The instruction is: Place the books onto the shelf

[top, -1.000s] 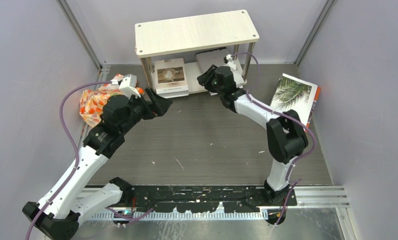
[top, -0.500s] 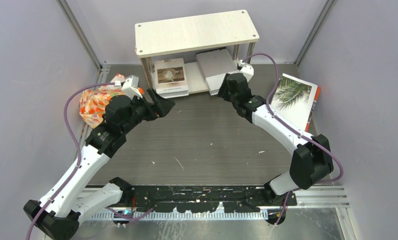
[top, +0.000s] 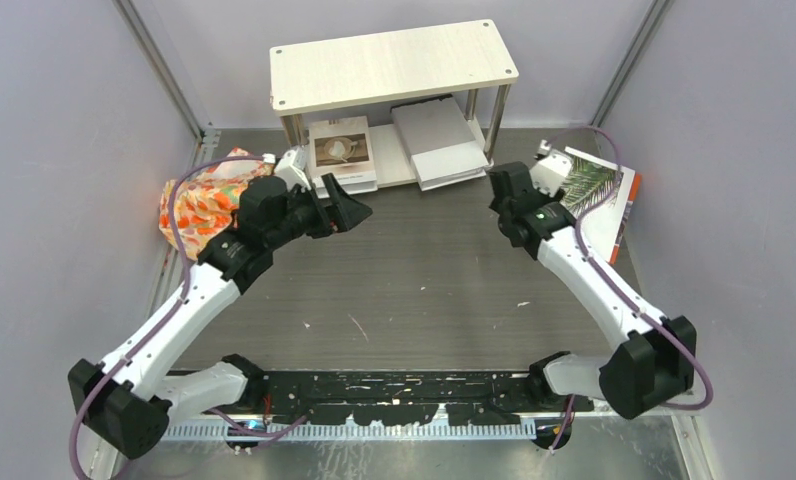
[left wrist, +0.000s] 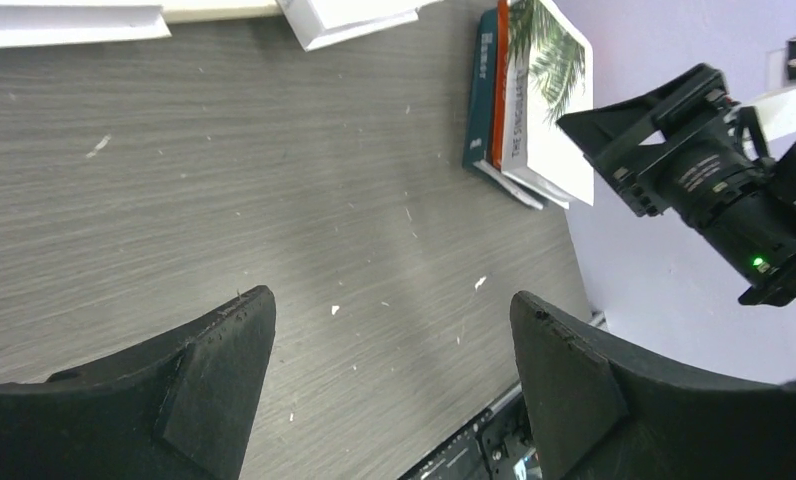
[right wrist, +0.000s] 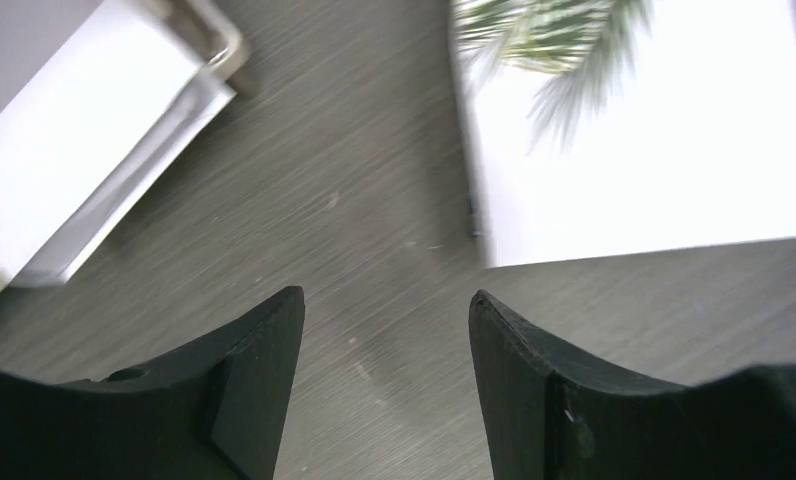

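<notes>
The shelf (top: 394, 62) stands at the back. On its lower board lie the beige coffee-cup book (top: 341, 150) and the grey-white book (top: 439, 140), which also shows in the right wrist view (right wrist: 69, 175). A stack topped by the green palm-leaf book (top: 596, 190) (right wrist: 634, 150) lies at the right, with orange and teal spines below it (left wrist: 494, 90). My right gripper (top: 502, 185) (right wrist: 386, 300) hangs open and empty between the shelf and that stack. Over the floor in front of the coffee-cup book, my left gripper (top: 352, 212) (left wrist: 389, 305) is open and empty too.
An orange-and-white floral cloth (top: 202, 205) lies bunched by the left wall. A metal shelf leg (right wrist: 209, 35) stands just left of the right gripper's path. Purple walls close in both sides. The dark floor (top: 414, 280) stretches between the arms.
My right gripper has drawn back from the grey-white book on the lower board and swung right toward the palm-leaf stack, its jaws widening. The left arm has reached a little farther right.
</notes>
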Controlling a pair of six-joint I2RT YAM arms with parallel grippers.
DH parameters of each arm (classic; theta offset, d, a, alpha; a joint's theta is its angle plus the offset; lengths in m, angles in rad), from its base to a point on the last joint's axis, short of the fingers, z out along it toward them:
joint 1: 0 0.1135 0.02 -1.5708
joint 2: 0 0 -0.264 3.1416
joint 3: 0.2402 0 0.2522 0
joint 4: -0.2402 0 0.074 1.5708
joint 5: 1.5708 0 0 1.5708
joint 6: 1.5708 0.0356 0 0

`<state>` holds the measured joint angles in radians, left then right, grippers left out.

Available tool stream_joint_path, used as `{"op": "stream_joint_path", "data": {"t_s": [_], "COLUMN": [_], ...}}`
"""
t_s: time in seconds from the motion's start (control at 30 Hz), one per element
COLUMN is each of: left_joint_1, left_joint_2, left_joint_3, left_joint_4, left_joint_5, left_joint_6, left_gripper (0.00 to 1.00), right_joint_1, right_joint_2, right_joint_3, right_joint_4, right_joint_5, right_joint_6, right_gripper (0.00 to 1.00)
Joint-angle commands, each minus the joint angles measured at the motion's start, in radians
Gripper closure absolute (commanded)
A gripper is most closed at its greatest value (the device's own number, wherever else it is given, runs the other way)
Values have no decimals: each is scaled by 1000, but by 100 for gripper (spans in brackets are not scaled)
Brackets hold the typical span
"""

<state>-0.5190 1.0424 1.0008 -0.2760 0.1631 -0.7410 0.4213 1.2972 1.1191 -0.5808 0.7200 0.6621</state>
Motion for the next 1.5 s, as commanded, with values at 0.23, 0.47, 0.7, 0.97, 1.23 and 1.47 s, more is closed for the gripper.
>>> {"op": "stream_joint_path", "data": {"t_s": [0.23,0.47,0.7,0.97,1.23,1.47], "left_joint_1": [-176,-290,-308,-324,-326,-329], "left_joint_2": [257,537,788,1056,1273,1435], "left_joint_3": [152,302,476,685,886,1104], "left_joint_4": [161,268,420,541,611,609], "left_joint_5": [98,169,242,321,354,356], "left_joint_6": [17,7,-39,-109,-190,-241], "left_gripper": [12,12,11,10,10,9], "right_joint_1": [-255,-462,-610,-751,-821,-846], "right_joint_2": [-211,-293,-305,-285,-179,-45], "right_joint_3": [-109,-155,-150,-179,-190,-132], "right_joint_4": [-77,-71,-76,-33,66,135], "right_joint_5": [19,-42,-79,-124,-164,-191], "right_joint_6": [200,234,213,160,121,120], "right_gripper": [34,34,34,34,34,34]}}
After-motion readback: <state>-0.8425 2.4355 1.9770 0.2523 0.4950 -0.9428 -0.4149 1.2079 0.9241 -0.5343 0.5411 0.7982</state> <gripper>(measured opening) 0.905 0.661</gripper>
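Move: The palm-leaf book, top of a stack with the orange book right under it, lies some 50 cm to the left hand's right, 15 cm ahead and 20 cm below it. From the right hand it is about 15 cm right, 8 cm ahead and 13 cm lower. The grey book on the shelf is roughly 33 cm ahead of the left hand, 19 cm right and 22 cm below; the coffee book is 32 cm ahead, 6 cm left, equally low. Both empty hands make for the palm-leaf book's stack. The left, wide open, sweeps about 35 cm right past the shelf front, sinking 12 cm, then edging forward, and turns some 35 degrees clockwise. The right, partly open, swings 24 cm right and back to the book's near right corner, turning 45 degrees clockwise, then dips 5 cm. ##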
